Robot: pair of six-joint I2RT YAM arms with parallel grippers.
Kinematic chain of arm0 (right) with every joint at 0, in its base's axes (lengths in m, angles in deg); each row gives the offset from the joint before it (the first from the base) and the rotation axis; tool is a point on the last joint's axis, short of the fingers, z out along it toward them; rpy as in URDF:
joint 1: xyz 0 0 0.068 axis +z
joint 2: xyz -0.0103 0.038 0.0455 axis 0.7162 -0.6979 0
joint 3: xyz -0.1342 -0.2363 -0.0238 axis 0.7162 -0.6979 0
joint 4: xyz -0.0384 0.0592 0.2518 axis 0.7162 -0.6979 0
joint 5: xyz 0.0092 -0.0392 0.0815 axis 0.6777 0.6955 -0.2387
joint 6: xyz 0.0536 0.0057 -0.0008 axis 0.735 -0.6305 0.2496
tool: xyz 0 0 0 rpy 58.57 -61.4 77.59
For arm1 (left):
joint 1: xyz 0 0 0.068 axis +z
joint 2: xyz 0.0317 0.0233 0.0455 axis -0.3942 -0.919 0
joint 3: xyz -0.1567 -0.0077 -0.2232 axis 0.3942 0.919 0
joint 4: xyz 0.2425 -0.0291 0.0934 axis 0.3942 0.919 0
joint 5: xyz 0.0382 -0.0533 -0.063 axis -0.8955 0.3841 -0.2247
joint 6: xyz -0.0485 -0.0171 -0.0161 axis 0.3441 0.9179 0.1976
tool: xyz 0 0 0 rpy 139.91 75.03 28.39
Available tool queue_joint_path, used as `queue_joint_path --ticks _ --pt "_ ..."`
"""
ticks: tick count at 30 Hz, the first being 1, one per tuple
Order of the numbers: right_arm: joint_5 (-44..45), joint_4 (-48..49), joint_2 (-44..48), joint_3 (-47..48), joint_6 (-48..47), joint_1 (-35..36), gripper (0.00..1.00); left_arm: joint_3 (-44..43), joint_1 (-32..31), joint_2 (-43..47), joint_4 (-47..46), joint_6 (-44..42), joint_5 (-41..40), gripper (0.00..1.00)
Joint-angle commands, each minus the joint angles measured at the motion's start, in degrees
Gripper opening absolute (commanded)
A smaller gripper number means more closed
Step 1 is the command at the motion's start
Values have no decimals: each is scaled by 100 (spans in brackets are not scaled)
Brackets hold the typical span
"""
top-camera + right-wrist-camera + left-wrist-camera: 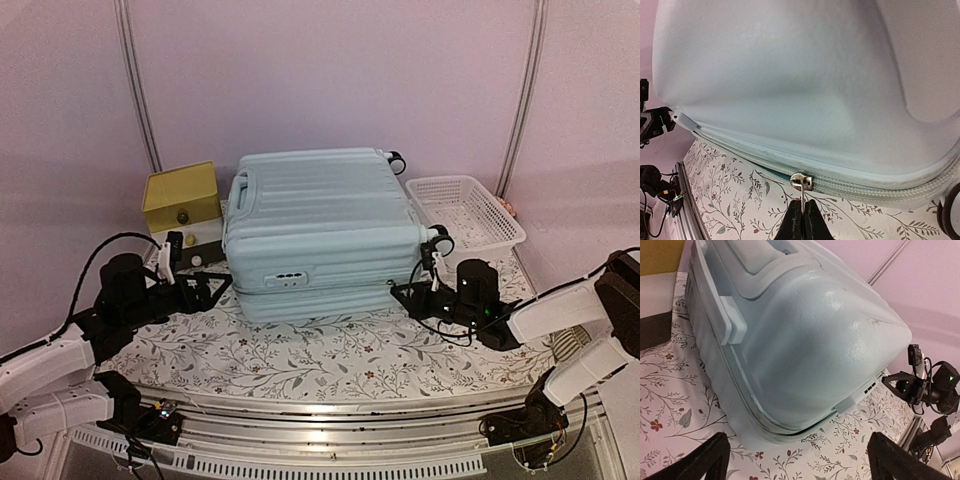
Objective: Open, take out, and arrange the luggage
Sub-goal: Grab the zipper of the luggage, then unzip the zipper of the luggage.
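The pale mint-blue luggage (pixel 320 225) lies flat in the middle of the table, wheels to the right. My right gripper (pixel 400 292) is at its front right corner. In the right wrist view its fingers (pixel 802 220) are shut on the thin metal pull tab of the silver zipper slider (pixel 802 181). Left of the slider the luggage (pixel 790 75) seam gapes slightly; right of it the zipper is closed. My left gripper (pixel 215 290) stands open at the front left corner, its fingers wide apart (pixel 797 462) just short of the luggage (pixel 805 340), touching nothing.
A yellow-topped drawer box (pixel 183 205) stands against the luggage's left side. A white lattice basket (pixel 465 208) sits at the back right, close to the wheels. The floral cloth (pixel 330 350) covers the table in front; a metal rail runs along the near edge.
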State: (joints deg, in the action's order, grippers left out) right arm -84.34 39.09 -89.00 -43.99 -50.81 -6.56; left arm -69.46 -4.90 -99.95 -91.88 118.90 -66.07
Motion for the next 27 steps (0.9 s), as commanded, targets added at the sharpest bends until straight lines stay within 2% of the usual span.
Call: queue_joint_path --ticks 1,5,11,14,17,22,27 --pt "795 -773 575 -48 -168 -226 2 45 -39 73 135 -145 -78 98" --pt "1388 -1557 997 -17 -197 -554 3 68 -40 73 151 -128 -144 98" --pt "2676 -2630 1323 -7 354 -982 3 127 -36 64 245 1 -391 98" --pt "2851 -2748 1352 3 514 -1039 5 123 -36 80 293 0 -419 98" --pt "2555 -2843 1331 149 251 -1039 6 116 -35 83 286 -3 -448 98" --pt "1863 -2861 1345 323 -475 -1043 18 64 -35 -4 211 36 -359 98" --pt "1716 -2906 1644 341 -805 -1039 38 49 -34 -178 94 104 -106 98"
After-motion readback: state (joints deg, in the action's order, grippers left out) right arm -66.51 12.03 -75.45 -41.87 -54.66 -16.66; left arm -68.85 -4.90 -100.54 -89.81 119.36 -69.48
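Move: The right hand already has the zipper pull shut between its fingertips. From there the luggage's right front corner lies about 8 cm to the right and 2 cm ahead, the near upper wheel some 12 cm right, 4 cm ahead and 10 cm higher, and the combination lock roughly 28 cm left, about level with the hand. From the left hand the zipper pull is some 44 cm right and 3 cm ahead, about 5 cm lower. Still pinching the zipper pull, the right hand drags it to the right along the front seam towards the luggage's right front corner, about 12 cm in all and bearing some 4 cm forward, while the wrist turns about 25 degrees clockwise. Near the end it slows, and the fingers open about a third of their range and let go of the pull. ##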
